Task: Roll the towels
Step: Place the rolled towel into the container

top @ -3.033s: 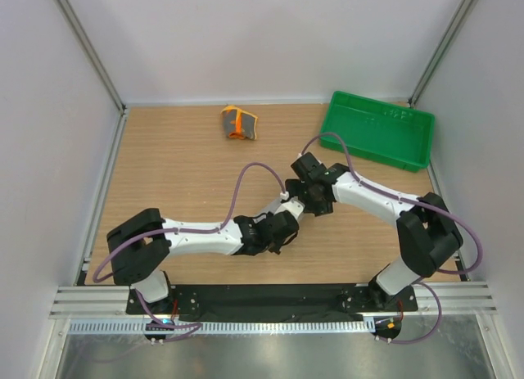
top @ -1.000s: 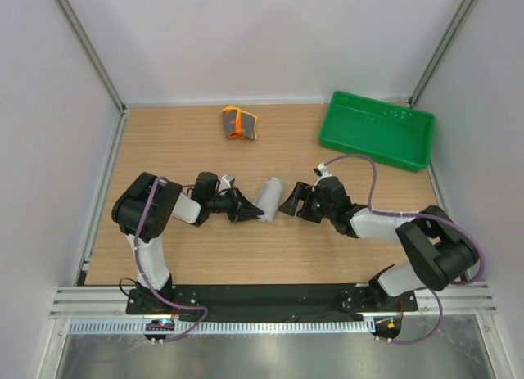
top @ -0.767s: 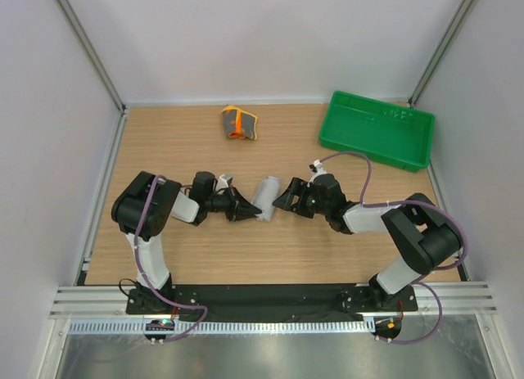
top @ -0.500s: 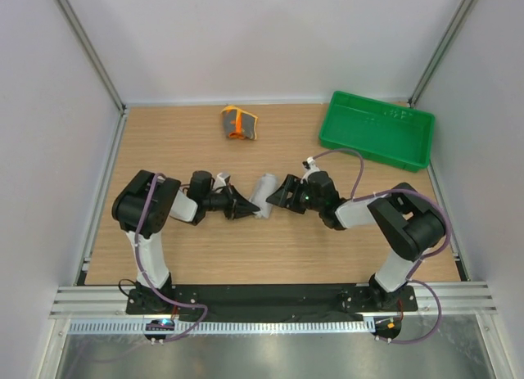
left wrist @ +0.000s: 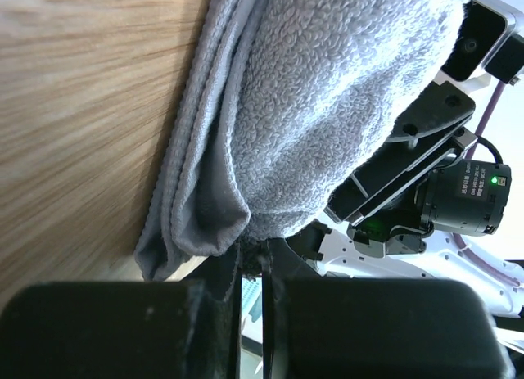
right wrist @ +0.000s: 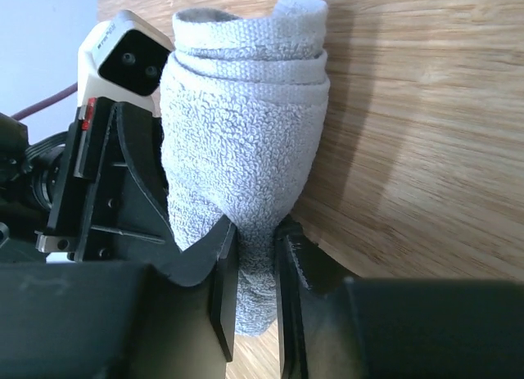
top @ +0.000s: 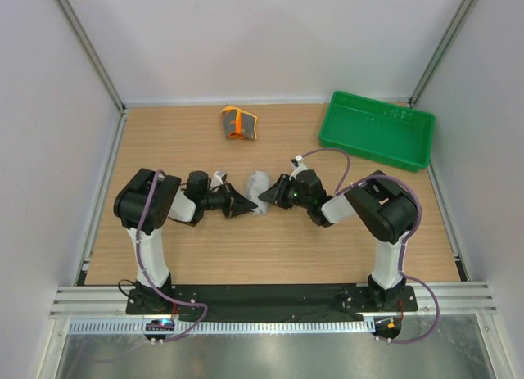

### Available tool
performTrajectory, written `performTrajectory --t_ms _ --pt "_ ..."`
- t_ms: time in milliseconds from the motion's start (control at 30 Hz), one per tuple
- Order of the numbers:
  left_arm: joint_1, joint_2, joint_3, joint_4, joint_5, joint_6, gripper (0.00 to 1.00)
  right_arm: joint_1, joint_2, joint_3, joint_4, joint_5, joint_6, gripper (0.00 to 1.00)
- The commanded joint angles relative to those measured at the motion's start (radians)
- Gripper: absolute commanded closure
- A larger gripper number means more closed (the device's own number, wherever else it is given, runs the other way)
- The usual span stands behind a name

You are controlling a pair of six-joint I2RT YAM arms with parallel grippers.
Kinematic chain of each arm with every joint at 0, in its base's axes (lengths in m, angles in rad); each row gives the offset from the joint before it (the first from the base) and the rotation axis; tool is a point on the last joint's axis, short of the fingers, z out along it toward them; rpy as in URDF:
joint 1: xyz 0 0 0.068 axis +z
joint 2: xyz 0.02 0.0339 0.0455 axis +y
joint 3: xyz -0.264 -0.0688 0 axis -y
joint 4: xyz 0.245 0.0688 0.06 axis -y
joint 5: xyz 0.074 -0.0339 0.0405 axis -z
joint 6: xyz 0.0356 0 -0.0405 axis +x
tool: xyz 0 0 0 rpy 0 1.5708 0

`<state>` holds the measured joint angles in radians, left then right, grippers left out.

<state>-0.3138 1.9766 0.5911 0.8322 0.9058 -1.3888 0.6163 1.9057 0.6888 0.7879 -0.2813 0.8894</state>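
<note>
The light grey towel (top: pixel 257 183) lies rolled on the wooden table between my two grippers. My left gripper (top: pixel 245 208) comes in from the left with its jaws shut, pinching the roll's lower edge; the left wrist view shows the towel (left wrist: pixel 327 109) bunched right above the left gripper's (left wrist: pixel 250 260) tips. From the right, my right gripper (top: pixel 267 196) is shut on the near end of the roll. The right wrist view shows the towel (right wrist: pixel 246 142) squeezed between the right gripper's (right wrist: pixel 256 248) fingers. The orange and yellow patterned towel (top: pixel 238 122) lies folded near the back edge, apart from both grippers.
A green plastic tray (top: pixel 377 129) sits at the back right of the table. Metal frame posts and white walls close in the left, right and back sides. Both arms lie low across the table's middle.
My right gripper has moved left onto the grey roll and closed on its end. The roll has shifted slightly left and back. The left gripper has stayed shut at the roll.
</note>
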Motion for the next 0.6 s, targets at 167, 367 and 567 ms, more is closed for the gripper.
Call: performTrajectory --t_ms 167,367,567 --pt "-0.004 -0.117 -0.047 -0.209 -0.047 -0.003 0.76 0.033 -0.083 0.072 -0.039 -0.022 -0.006 0.99" --pt "-0.002 -0.365 0.018 -0.602 -0.163 0.238 0.60 0.002 -0.223 0.184 -0.297 -0.021 -0.093 0.99" --pt "-0.005 -0.567 0.052 -0.879 -0.266 0.368 0.52 -0.130 -0.304 0.284 -0.485 -0.076 -0.145 0.99"
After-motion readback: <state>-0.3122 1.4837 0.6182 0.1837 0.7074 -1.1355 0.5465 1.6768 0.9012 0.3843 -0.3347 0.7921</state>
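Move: The right fingers already grip the rolled towel, its middle about 2 cm ahead and 2 cm left of them. The green container's middle lies some 20 cm ahead and 31 cm to the right, nearly level in height. The orange-grey cloth is about 21 cm ahead and 7 cm left. From the left hand, whose fingers are shut at the towel's near end, the container is roughly 23 cm ahead and 35 cm right, the towel's middle 4 cm ahead and 2 cm right. Keeping its pinch on the rolled towel, the right hand lifts it about 10 cm, slowly at first and then fast, drifting some 3 cm forward late in the rise. Meanwhile the left fingers open to nearly half, come free of the towel's near end, and that hand backs off upward by 6 cm and a little left, tilting about 15 degrees. ##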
